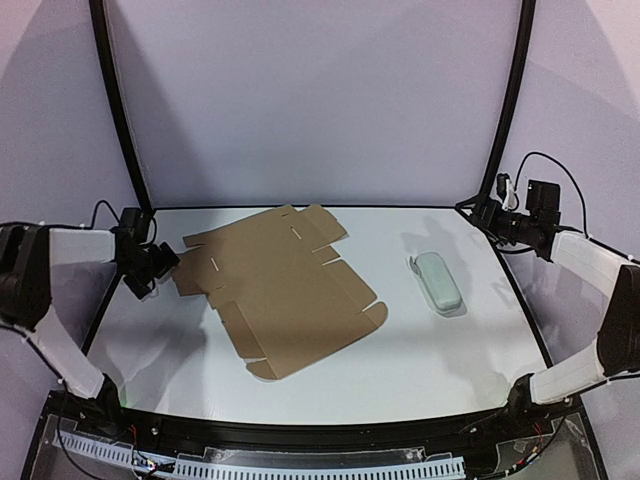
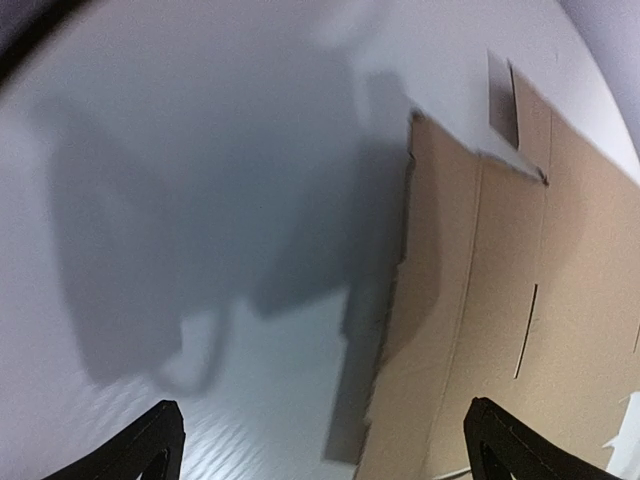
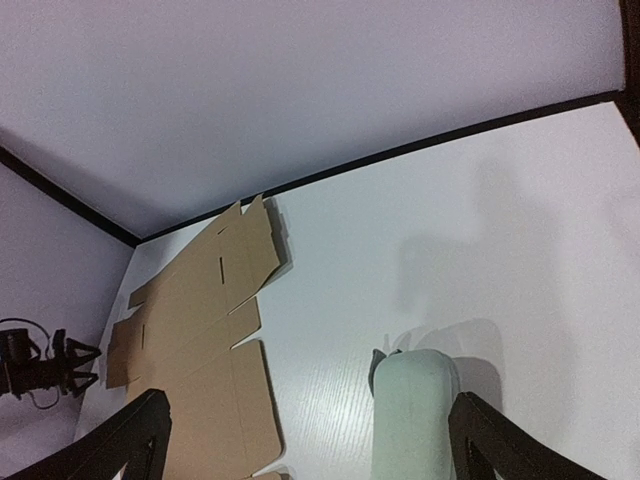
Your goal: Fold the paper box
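The paper box lies flat and unfolded on the white table, a brown die-cut sheet with flaps and slits, left of centre. My left gripper hovers open at the sheet's left edge; in the left wrist view the cardboard fills the right side, and its edge lies between the spread fingers of the gripper. My right gripper stands open at the table's far right corner, well away from the box. In the right wrist view the box lies far left, and that gripper holds nothing.
A pale grey-green oblong case lies on the table right of the box; it shows between the right fingers, lower down and untouched. Black frame rails and purple walls enclose the table.
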Controlling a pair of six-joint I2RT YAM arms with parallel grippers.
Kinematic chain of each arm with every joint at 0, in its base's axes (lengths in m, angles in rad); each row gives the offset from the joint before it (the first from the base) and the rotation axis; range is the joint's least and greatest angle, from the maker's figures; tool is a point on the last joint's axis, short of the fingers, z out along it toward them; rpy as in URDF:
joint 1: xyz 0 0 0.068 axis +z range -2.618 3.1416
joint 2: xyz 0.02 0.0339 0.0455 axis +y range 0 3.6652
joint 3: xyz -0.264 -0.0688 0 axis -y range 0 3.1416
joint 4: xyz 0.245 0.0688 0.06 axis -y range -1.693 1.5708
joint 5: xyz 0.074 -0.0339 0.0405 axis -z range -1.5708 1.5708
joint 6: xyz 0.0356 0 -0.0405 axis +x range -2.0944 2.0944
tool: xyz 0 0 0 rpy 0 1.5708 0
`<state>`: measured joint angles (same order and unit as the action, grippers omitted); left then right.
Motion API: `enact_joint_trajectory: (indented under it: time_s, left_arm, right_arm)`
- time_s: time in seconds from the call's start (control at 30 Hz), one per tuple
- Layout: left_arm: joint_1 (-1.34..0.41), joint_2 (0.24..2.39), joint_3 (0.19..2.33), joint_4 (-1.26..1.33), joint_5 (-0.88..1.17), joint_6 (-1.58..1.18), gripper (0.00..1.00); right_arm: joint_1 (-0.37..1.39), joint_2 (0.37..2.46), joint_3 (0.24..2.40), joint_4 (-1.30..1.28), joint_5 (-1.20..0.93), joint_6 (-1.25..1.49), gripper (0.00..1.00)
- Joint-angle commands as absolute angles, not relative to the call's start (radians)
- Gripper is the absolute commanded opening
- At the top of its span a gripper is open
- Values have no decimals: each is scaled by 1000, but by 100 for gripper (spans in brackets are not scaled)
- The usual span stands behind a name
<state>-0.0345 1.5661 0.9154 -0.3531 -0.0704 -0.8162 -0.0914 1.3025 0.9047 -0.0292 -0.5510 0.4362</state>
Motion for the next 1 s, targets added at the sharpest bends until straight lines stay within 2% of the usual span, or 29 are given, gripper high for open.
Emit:
enact_joint_trajectory:
  time_s: [0.0,0.1,0.2,0.33,0.37,0.4,0.47,0.63,0.73,0.97]
  left_arm:
    - [-28,1690,977,-233,133,-781,100]
    - [-28,1755,988,-187,201,-795,98]
    - [-28,1805,995,-137,273,-805,86]
    - [-28,1857,989,-19,342,-779,64]
    - [-28,1871,993,16,349,-751,46]
    - [-28,1884,1006,34,358,-710,19]
    - [-28,1892,1025,54,378,-635,3]
    - [-28,1851,1056,122,602,-456,1]
    - [-28,1757,1040,217,784,-373,1]
    - [-75,1608,1031,209,880,-210,1]
  right_arm:
    - [-77,1311,927,-12,-641,457,98]
    - [-75,1305,931,-14,-643,458,98]
    - [-74,1297,929,-11,-641,456,98]
    - [-72,1303,928,-5,-667,459,98]
    - [-70,1312,932,20,-692,457,98]
    - [-67,1324,942,27,-729,440,98]
    - [-50,1344,971,3,-762,378,98]
    - [53,1413,1121,-223,-731,140,98]
    - [85,1509,1230,-302,-733,60,98]
    - [137,1697,1435,-363,-792,41,98]
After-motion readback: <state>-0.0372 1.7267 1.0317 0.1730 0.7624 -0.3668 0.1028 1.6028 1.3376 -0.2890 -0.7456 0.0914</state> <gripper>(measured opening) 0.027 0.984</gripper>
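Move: The cardboard's left side flap lies about 8 cm to the left gripper's right, 4 cm ahead and 4 cm below it; the middle of the whole sheet is some 36 cm to its right and 4 cm back. From the right gripper, the sheet's far right flap is about 37 cm to the left, 14 cm ahead and 21 cm down, while the green case sits almost straight underneath, 3 cm back. Bring the open left gripper forward, right and slightly down onto the left side flap's outer edge, about 10 cm in all, and close to pinch the edge. Then raise the pinched flap about 11 cm while carrying on right, turning the wrist clockwise and tipping the fingers up. Slide the open right gripper about 10 cm left towards the sheet, turning counter-clockwise. ##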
